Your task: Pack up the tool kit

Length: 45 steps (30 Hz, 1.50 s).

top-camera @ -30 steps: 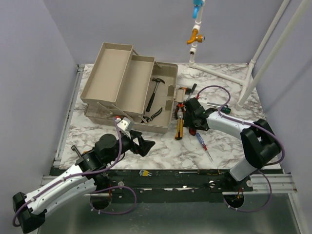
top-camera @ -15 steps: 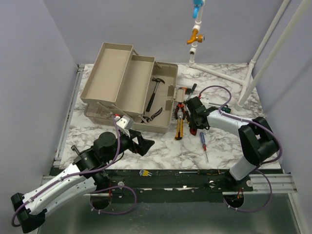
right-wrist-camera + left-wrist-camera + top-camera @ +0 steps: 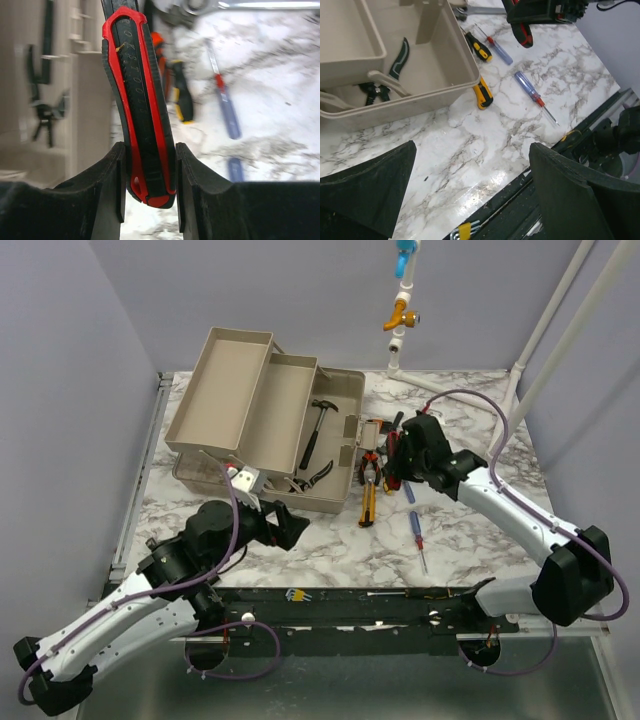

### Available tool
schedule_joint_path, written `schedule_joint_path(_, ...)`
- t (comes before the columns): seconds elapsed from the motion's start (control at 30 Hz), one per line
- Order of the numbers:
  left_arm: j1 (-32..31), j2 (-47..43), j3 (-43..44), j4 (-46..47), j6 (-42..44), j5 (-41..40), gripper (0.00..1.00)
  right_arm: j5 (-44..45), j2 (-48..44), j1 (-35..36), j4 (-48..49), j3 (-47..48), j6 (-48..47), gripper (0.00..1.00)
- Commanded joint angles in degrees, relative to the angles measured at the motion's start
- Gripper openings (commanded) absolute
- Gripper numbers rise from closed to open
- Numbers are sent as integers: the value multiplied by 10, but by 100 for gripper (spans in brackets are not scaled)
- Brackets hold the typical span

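Observation:
The tool kit box stands open at the back left, its beige trays fanned out. Inside it lie a hammer and pliers. My right gripper is raised above the loose tools just right of the box. It is shut on the red and black knife, gripped near one end between the fingers. The knife also shows at the top of the left wrist view. My left gripper hangs open over bare marble in front of the box, holding nothing.
A yellow-handled screwdriver, red-handled pliers and a blue screwdriver lie on the marble right of the box. A wrench lies farther back. Hex keys sit on the front rail. A white pipe frame stands back right.
My right gripper closed on the red knife and lifted it off the table, the arm rising and stretching out. My left arm drew slightly left, still open.

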Motion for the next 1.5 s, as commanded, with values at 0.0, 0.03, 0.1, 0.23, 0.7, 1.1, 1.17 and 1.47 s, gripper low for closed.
schedule_joint_path(0.0, 0, 29, 116, -127, -11, -95, 99, -122, 1, 0, 47, 60, -8, 13)
schedule_joint_path(0.03, 3, 34, 133, -142, -8, -99, 99, -144, 10, 0, 55, 76, -2, 12)
schedule_joint_path(0.1, 11, 39, 160, -167, -3, -105, 99, -193, 36, -1, 74, 108, 12, 10)
schedule_joint_path(0.23, 35, 24, 192, -200, 6, -133, 99, -269, 102, 11, 112, 178, 52, 10)
schedule_joint_path(0.7, 52, -73, 154, -233, -7, -165, 99, -188, 345, 91, 114, 483, 160, 9)
schedule_joint_path(1.1, 52, -118, 114, -225, -23, -134, 99, -181, 497, 98, 115, 623, 210, 21)
schedule_joint_path(1.17, 51, -118, 112, -225, -23, -131, 99, -189, 517, 98, 110, 649, 214, 39)
schedule_joint_path(1.47, 51, -113, 116, -238, -26, -122, 99, -197, 517, 99, 103, 658, 223, 70)
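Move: The right hand already holds the red utility knife. Its spot in the middle tray lies about 32 cm to the left and 15 cm farther out, roughly level with the hand. In the box bottom, some 12 cm lower, the hammer is 14 cm ahead and 20 cm left, the pruners 2 cm ahead and 21 cm left. From the left hand that spot is about 32 cm ahead, 4 cm left and 8 cm lower. Right hand arcs some 30 cm left and forward over the middle tray, releasing the knife; left hand slides left. ##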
